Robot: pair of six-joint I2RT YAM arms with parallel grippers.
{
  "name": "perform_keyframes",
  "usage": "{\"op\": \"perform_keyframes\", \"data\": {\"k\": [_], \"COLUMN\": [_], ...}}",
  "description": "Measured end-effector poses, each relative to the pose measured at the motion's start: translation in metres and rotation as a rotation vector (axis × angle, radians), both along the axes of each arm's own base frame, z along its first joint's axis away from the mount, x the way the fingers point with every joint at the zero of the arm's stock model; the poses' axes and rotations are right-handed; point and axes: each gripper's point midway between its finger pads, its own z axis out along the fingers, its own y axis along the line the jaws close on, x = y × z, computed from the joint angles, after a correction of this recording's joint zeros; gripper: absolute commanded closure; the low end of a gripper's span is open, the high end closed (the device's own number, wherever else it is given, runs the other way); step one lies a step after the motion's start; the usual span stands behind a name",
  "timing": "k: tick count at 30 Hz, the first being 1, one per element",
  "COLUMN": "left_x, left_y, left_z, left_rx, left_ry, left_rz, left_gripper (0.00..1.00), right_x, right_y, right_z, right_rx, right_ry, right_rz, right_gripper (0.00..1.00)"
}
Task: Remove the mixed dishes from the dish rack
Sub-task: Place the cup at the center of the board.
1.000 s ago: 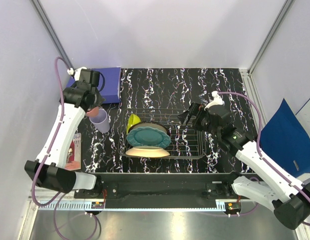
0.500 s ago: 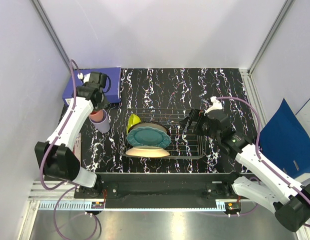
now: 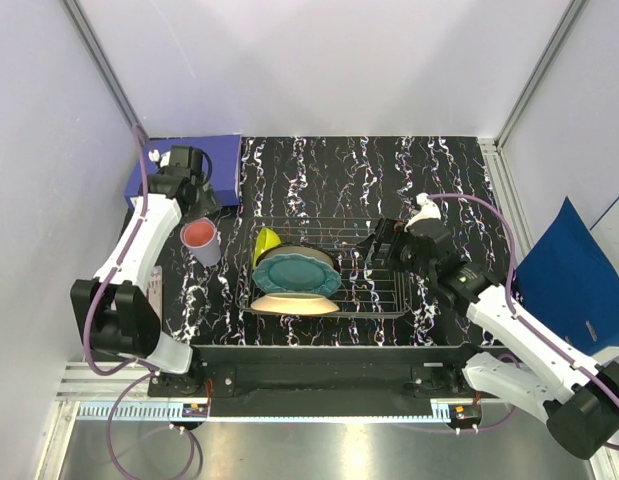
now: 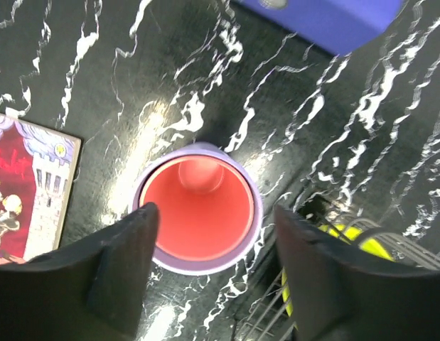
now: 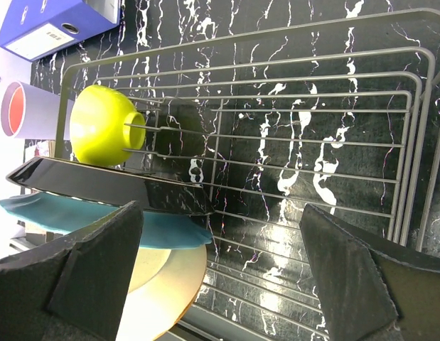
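Note:
The lavender cup (image 3: 201,240) stands on the table left of the dish rack (image 3: 379,290), with the salmon-pink piece (image 4: 195,213) nested inside it. My left gripper (image 4: 216,213) hovers just above the cup (image 4: 198,259), open, one finger on either side and holding nothing. In the rack lean a teal scalloped plate (image 3: 304,275), a cream bowl (image 3: 289,303) and a small yellow-green bowl (image 3: 265,243). My right gripper (image 5: 221,209) is open over the rack's bare wires (image 5: 333,142), right of the teal plate (image 5: 163,231), cream bowl (image 5: 159,280) and yellow-green bowl (image 5: 99,124).
A blue-violet ring binder (image 3: 217,165) lies at the back left, close behind the left gripper. A picture-covered case (image 4: 28,192) lies on the table left of the cup. A blue folder (image 3: 574,270) stands outside the table on the right.
The left gripper lowered the salmon-pink piece into the lavender cup, opened and let it go. The right gripper dipped slightly lower over the rack.

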Motion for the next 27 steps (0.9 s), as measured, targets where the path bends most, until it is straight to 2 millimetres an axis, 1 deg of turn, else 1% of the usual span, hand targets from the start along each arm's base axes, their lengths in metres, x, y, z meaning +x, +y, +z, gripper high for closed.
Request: {"op": "perform_keyframes", "data": {"k": [2, 3, 7, 9, 10, 11, 13, 14, 16, 18, 19, 21, 22, 24, 26, 27], "left_x": [0.004, 0.006, 0.014, 0.012, 0.008, 0.004, -0.006, -0.011, -0.029, -0.047, -0.057, -0.075, -0.084, -0.099, -0.114, -0.12], "left_y": [-0.001, -0.001, -0.003, -0.006, -0.009, -0.012, -0.024, -0.034, -0.061, -0.088, -0.102, -0.13, -0.141, -0.157, -0.166, -0.168], "left_z": [0.012, 0.022, 0.071, 0.094, 0.107, 0.116, 0.138, 0.148, 0.161, 0.166, 0.165, 0.158, 0.151, 0.134, 0.12, 0.118], "left_rx": [-0.004, -0.005, -0.027, -0.048, -0.065, -0.077, -0.108, -0.128, -0.167, -0.197, -0.211, -0.234, -0.242, -0.251, -0.259, -0.261], "left_ry": [-0.031, -0.055, -0.19, -0.257, -0.298, -0.326, -0.397, -0.439, -0.5, -0.526, -0.527, -0.516, -0.495, -0.449, -0.407, -0.403], "left_rz": [-0.007, -0.009, -0.01, -0.017, -0.028, -0.039, -0.084, -0.124, -0.24, -0.362, -0.43, -0.561, -0.621, -0.722, -0.802, -0.83], "left_gripper": [0.12, 0.09, 0.08, 0.08, 0.07, 0.07, 0.05, 0.03, 0.01, 0.01, 0.01, 0.01, 0.01, 0.01, 0.01, 0.01], "right_x": [0.001, 0.001, 0.002, 0.002, 0.002, 0.002, 0.002, 0.001, 0.0, 0.0, 0.001, 0.001, 0.001, 0.0, -0.001, -0.002], "right_y": [0.001, 0.001, 0.001, 0.001, 0.001, 0.001, -0.001, -0.002, -0.006, -0.012, -0.016, -0.023, -0.027, -0.035, -0.038, -0.038], "right_z": [-0.001, -0.002, -0.004, -0.004, -0.004, -0.004, -0.003, -0.001, 0.004, 0.012, 0.016, 0.024, 0.029, 0.039, 0.045, 0.047], "right_rx": [-0.001, -0.002, -0.009, -0.017, -0.025, -0.034, -0.05, -0.063, -0.08, -0.09, -0.093, -0.094, -0.091, -0.08, -0.072, -0.068], "right_ry": [0.002, 0.003, 0.007, 0.001, -0.004, -0.01, -0.023, -0.037, -0.064, -0.093, -0.108, -0.139, -0.155, -0.192, -0.21, -0.216], "right_rz": [0.0, 0.0, 0.003, 0.009, 0.014, 0.021, 0.034, 0.042, 0.045, 0.029, 0.013, -0.022, -0.039, -0.074, -0.082, -0.082], "right_gripper": [0.0, 0.0, 0.0, 0.0, 0.0, 0.0, 0.0, 0.0, 0.0, 0.0, 0.0, 0.0, 0.0, 0.0, 0.0, 0.0]}}
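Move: The left hand is just above the nested cups, red inside purple, whose middle is about 8 cm below it with hardly any offset. The yellow cup in the rack is some 17 cm to the left hand's right, about level fore-and-aft and 9 cm lower; the teal plate is roughly 25 cm right, 9 cm back and 8 cm lower. From the right hand, the yellow cup is about 26 cm left, 7 cm ahead and 8 cm lower. The left hand, its fingers already parted, opens them fully while lifting off the nested cups by some 16 cm, then swings right and back, about 17 cm by 12 cm, towards the plates and out over the left end of the rack, sinking a little at the close as it turns clockwise nearly 50 degrees and its fingers tip upward. Late on, the open, empty right hand rises about 5 cm and drifts slightly right, away from the plates, its fingers tilting up a little above the bare part of the rack. ##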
